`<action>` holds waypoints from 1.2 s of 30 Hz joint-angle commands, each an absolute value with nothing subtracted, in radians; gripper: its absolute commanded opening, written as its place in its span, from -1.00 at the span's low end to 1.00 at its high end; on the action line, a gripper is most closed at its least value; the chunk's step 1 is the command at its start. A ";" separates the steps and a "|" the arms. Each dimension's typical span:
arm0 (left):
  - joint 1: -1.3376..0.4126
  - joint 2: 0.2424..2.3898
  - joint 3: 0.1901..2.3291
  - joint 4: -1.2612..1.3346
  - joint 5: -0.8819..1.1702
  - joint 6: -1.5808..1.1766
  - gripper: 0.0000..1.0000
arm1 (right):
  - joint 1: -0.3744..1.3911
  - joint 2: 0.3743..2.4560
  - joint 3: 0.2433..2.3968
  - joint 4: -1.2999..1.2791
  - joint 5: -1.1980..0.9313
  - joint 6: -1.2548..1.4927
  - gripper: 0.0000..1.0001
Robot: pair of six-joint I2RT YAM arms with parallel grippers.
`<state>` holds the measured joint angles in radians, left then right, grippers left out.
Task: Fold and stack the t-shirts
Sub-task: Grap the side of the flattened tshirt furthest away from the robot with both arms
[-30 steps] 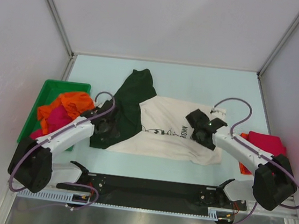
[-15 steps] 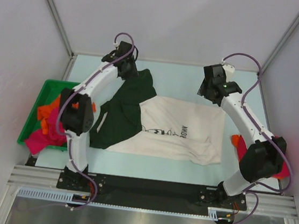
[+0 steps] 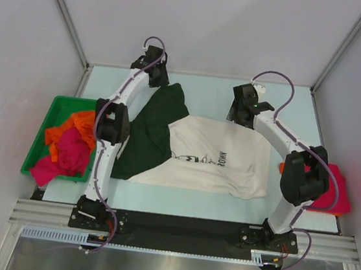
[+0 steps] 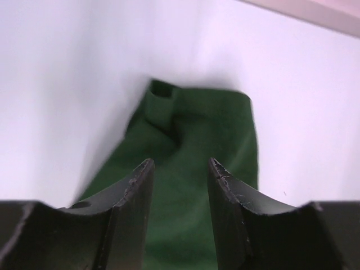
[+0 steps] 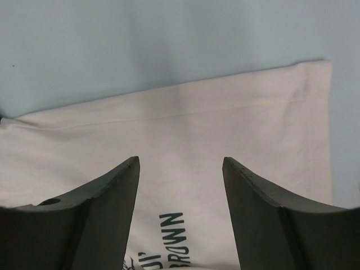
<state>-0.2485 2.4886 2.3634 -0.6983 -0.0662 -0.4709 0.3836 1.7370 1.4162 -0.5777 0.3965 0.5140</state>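
A cream t-shirt [image 3: 221, 154] with a black print lies flat mid-table, its dark green sleeve [image 3: 156, 119] spread to the far left. My left gripper [image 3: 155, 75] hovers over that sleeve's far end, open, with only green cloth [image 4: 194, 129] below the fingertips [image 4: 144, 169]. Open as well, my right gripper [image 3: 239, 111] hangs over the shirt's far hem; cream fabric [image 5: 185, 126] and "BROWN" lettering show between its fingers [image 5: 130, 169]. Orange and magenta t-shirts [image 3: 72, 142] lie heaped in the bin. At the right edge lies a crimson t-shirt [image 3: 333, 195].
A green plastic bin [image 3: 59, 103] stands at the left edge of the table. Grey walls with metal corner posts [image 3: 66, 18] close off the far side. The black base rail [image 3: 176, 226] runs along the near edge.
Both arms have swung from low over the shirt's near half out to its far side. The cream shirt has not moved. The crimson shirt shows more now.
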 commanded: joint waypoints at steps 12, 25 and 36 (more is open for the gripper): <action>-0.160 2.623 2.456 -0.669 0.023 -0.545 0.00 | 0.405 1.864 1.480 -0.522 0.367 0.491 0.29; -0.161 2.568 2.453 -0.571 0.045 -0.560 0.05 | 0.405 1.896 1.463 -0.509 0.337 0.508 0.27; -0.172 2.611 2.431 -0.549 0.121 -0.574 0.04 | 0.396 1.910 1.467 -0.508 0.333 0.514 0.27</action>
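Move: The dark sleeve end lies about 5 cm ahead of the left hand, 3 cm to its right and 7 cm below; the table's far edge is some 6 cm beyond that sleeve end, and the near end of the white far edge about 8 cm back and 11 cm right of the hand. The t-shirt's white far edge runs some 7 cm ahead of the right hand and 12 cm below; its right corner is 12 cm to the right and just as far ahead, the lettering 6 cm back and 2 cm left. Towards the dark sleeve end the left hand sinks about 6 cm while swinging 5 cm left and slightly forward, then eases back right and a little up and forward, its left side dipping some 10 degrees, fingers still half open. Over the white cloth just short of the far edge, the right hand drops about 5.5 cm and drifts slightly left, tipping a little further down, fingers staying open. ##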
